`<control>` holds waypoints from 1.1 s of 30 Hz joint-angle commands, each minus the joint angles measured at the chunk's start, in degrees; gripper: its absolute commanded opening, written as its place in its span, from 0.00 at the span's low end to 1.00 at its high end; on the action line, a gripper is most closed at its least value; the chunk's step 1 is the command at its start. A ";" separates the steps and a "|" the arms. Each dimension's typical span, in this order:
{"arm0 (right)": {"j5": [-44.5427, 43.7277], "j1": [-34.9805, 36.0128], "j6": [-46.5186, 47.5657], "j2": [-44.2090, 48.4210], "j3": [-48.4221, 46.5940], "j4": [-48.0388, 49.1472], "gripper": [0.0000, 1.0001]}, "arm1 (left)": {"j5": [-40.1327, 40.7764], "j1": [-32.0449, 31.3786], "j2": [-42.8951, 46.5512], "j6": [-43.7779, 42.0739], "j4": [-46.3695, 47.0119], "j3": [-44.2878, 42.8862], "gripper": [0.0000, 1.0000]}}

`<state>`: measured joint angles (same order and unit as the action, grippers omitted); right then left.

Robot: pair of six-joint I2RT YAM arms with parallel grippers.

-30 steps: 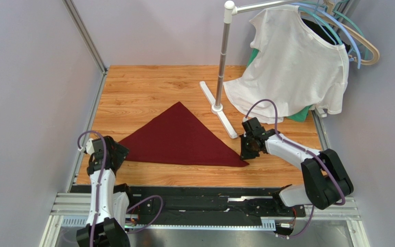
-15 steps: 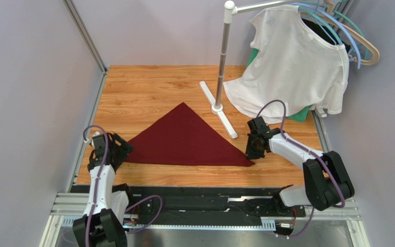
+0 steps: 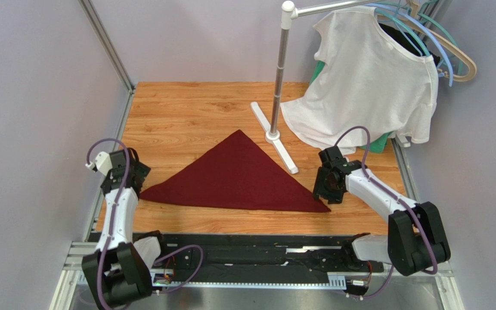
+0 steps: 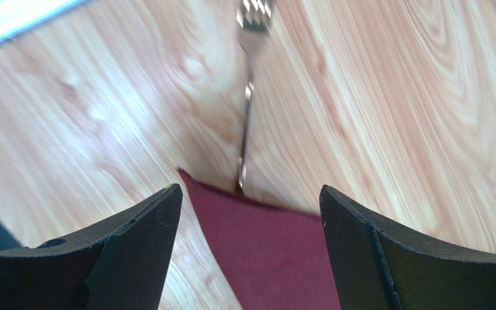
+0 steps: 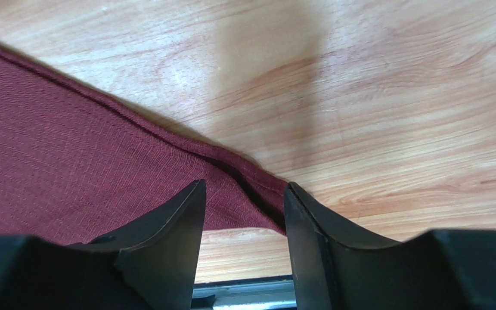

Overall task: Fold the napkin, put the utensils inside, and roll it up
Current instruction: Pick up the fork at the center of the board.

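Note:
The dark red napkin [image 3: 234, 174] lies flat on the wooden table, folded into a triangle with its apex pointing away from me. My left gripper [image 3: 131, 177] is open just above its left corner [image 4: 267, 258], which shows between the fingers. A metal fork [image 4: 247, 97] lies on the wood beyond that corner, its handle end meeting the cloth edge. My right gripper [image 3: 327, 187] is open at the right corner [image 5: 257, 187]. The slightly bunched cloth tip lies at the fingertips and bare wood shows in the gap. The fork does not show in the top view.
A metal hanger stand [image 3: 278, 77] has its base [image 3: 274, 137] just beyond the napkin's apex. A white T-shirt [image 3: 367, 84] on coloured hangers droops at the back right over a green cloth [image 3: 378, 145]. Grey walls and metal rails border the table.
The napkin slid to the right with my right gripper, which then opened and let go of the right corner. My left gripper rose and shifted a little toward the far left, still over the left corner.

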<state>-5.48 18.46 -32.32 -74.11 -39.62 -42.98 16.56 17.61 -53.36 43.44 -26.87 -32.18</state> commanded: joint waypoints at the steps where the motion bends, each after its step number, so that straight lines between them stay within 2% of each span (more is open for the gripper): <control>1: -0.06 -0.09 2.25 3.53 -4.23 -1.93 0.53 | 10.61 0.94 -8.58 3.32 -0.28 -8.65 0.86; 3: 0.99 -0.09 3.04 4.14 -5.38 -2.80 0.53 | 11.64 1.46 -16.66 3.31 -2.99 -12.71 0.76; 5: 1.43 -0.09 4.10 5.11 -7.14 -3.16 0.53 | 12.62 1.38 -24.20 4.63 -6.25 -18.51 0.70; 7: 2.13 -0.18 4.72 5.81 -8.71 -4.04 0.52 | 13.50 1.47 -27.74 4.81 -6.87 -21.86 0.68; 8: 2.40 -0.09 4.89 6.34 -9.33 -4.30 0.53 | 14.29 1.38 -30.28 5.33 -7.14 -22.39 0.61; 11: 3.54 -0.18 4.63 7.65 -10.74 -5.53 0.52 | 16.93 1.55 -34.25 3.15 -6.17 -23.71 0.58; 13: 4.59 -0.18 4.11 9.50 -10.92 -5.62 0.52 | 15.09 1.47 -37.23 3.05 -6.70 -24.85 0.58; 18: 7.49 -0.18 3.57 11.79 -11.54 -5.80 0.52 | 11.22 1.47 -38.48 4.37 -4.77 -22.06 0.57; 24: 8.11 -0.09 3.40 13.63 -12.24 -6.59 0.52 | 10.78 1.47 -38.83 3.76 -3.01 -21.78 0.56; 25: 8.46 -0.09 3.23 14.42 -12.24 -6.59 0.52 | 10.69 1.55 -40.05 3.50 -3.18 -22.13 0.46; 28: 8.81 -0.09 3.05 15.65 -11.89 -6.68 0.52 | 10.51 1.55 -41.29 3.41 -3.54 -22.75 0.34; 33: 9.87 -0.09 2.87 16.98 -11.89 -6.68 0.52 | 10.25 1.55 -41.29 3.15 -1.78 -21.87 0.25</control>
<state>2.76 18.46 -28.93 -58.65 -49.45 -49.58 27.05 18.79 -94.76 47.07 -30.68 -53.65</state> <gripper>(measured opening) 0.523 0.277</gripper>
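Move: The fork's middle lies about 4 cm ahead of the left hand, 5 cm to its left and 8 cm below; its handle end is at the napkin's edge. The napkin's left corner is roughly 6 cm nearer the base than the fork's middle and level with it sideways; the napkin's middle lies some 33 cm right of the fork. From the right hand, the fork is about 58 cm left and 5 cm ahead; the napkin's right corner is about 3 cm back and 1 cm right. Forward and left first, the left hand sweeps about 8 cm over the fork, half closing, then sinks some 6 cm as its fingers tip about 25 degrees steeper. It settles astride the handle just below the neck and narrows further. Meanwhile the right hand, already open, rises some 10 cm away from the napkin's right corner. ##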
